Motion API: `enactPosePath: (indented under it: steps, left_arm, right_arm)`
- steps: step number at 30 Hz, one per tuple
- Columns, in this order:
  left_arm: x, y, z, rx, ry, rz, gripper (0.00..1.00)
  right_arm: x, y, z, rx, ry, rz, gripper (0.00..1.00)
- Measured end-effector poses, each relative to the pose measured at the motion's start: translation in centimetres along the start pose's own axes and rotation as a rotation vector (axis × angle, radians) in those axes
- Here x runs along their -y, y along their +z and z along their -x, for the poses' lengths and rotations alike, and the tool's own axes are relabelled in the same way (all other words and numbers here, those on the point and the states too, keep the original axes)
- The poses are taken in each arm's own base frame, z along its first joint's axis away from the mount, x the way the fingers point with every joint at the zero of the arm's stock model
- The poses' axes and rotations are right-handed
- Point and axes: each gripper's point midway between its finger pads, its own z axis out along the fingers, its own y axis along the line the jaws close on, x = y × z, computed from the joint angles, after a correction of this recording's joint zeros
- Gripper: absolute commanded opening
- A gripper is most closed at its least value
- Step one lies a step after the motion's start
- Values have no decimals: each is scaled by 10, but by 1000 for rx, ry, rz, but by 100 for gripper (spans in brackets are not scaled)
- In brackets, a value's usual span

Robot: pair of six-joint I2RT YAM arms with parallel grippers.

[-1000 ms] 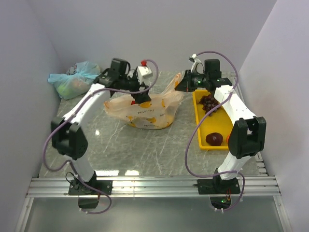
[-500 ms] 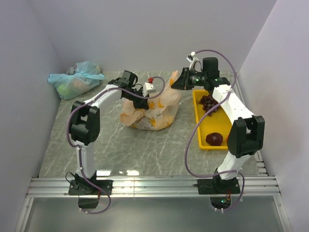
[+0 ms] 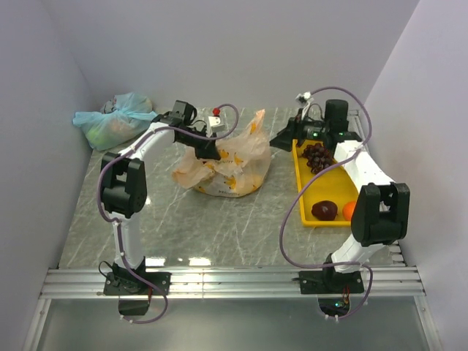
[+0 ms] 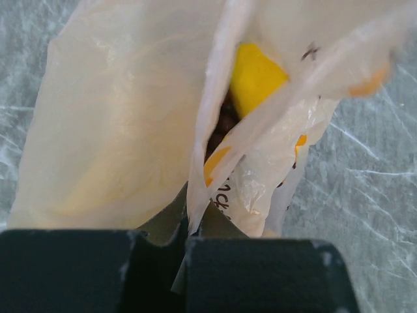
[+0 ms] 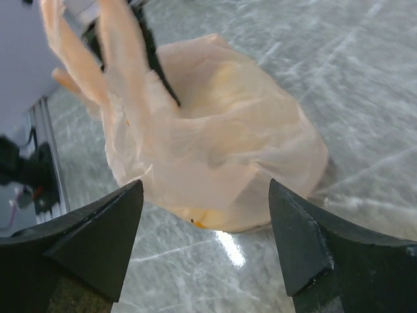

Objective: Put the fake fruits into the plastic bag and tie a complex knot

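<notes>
The peach plastic bag (image 3: 230, 167) with banana prints lies at the table's middle, one handle loop (image 3: 256, 123) standing up loose. My left gripper (image 3: 207, 150) is shut on a strip of the bag's edge (image 4: 193, 222); a yellow fruit (image 4: 255, 77) shows through the bag's mouth. My right gripper (image 3: 281, 139) is open and empty, just right of the bag, its fingers spread with the bag (image 5: 221, 143) beyond them. Purple grapes (image 3: 317, 156), a dark maroon fruit (image 3: 324, 210) and an orange (image 3: 350, 210) lie in the yellow tray (image 3: 300, 187). No knot shows.
A tied pale blue-green bag (image 3: 113, 121) sits at the back left corner. The yellow tray runs along the right side by the right arm. Walls close in on the left, back and right. An aluminium rail runs along the near edge.
My right gripper has let go of the bag's handle and drawn back to the right, open. My left arm has shifted, still pinching the bag, and the bag has bunched up.
</notes>
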Motion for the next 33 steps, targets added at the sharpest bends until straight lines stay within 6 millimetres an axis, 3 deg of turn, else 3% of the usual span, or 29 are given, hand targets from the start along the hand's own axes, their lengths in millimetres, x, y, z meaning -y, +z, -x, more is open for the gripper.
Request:
enactPosePath:
  steps: [4, 11, 13, 14, 17, 18, 19, 25, 27, 28, 33]
  left_arm:
    - [-1, -2, 12, 13, 16, -1, 1]
    - [2, 3, 15, 12, 23, -14, 0]
    - [5, 9, 12, 4, 18, -29, 0]
    - [7, 12, 10, -2, 12, -37, 1]
    - [10, 15, 7, -9, 5, -48, 7]
    - [10, 16, 6, -10, 0, -49, 9]
    - [10, 15, 6, -8, -6, -46, 21]
    - [1, -9, 7, 19, -65, 4, 60]
    - [-3, -23, 16, 35, -63, 26, 80]
    - [-5, -31, 24, 49, -54, 39, 99]
    - [6, -62, 83, 141, 52, 80, 99]
  right_arm:
    - [-21, 22, -16, -17, -58, 101, 85]
    - [-45, 65, -13, 20, -163, 219, 83]
    - [-48, 77, -14, 23, -157, 239, 67]
    - [-48, 83, -13, 24, -154, 244, 41]
    - [-42, 92, -8, 20, -134, 239, 3]
    - [-39, 93, -5, 22, -130, 231, 0]
    - [-35, 92, -1, 24, -121, 223, 0]
    - [-11, 68, 6, 27, -76, 157, 0]
    - [-9, 61, 7, 27, -71, 144, 0]
    - [-10, 58, 9, 27, -75, 145, 0]
    - [-22, 56, 12, 28, -94, 174, 0]
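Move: From the right hand, open, the bag's raised top corner lies about 8 cm to its left and 2 cm ahead, roughly level. The bag's fruit-filled body is 16 cm to its left, level fore-and-aft, some 18 cm below; the yellow tray's middle is 19 cm to its right, 5 cm nearer the base and 23 cm down. From the left hand, already shut on the bag's rim, the corner is some 13 cm right, 2 cm ahead and 10 cm higher. Leftward, the right hand sweeps about 10 cm onto the bag's raised corner, turning some 15 degrees counter-clockwise, shuts to pinch the plastic, then draws back right some 4 cm. The left hand first keeps its pinch, easing roughly 2 cm right, then opens wide, lets go of the rim and rises about 10 cm over the bag. ##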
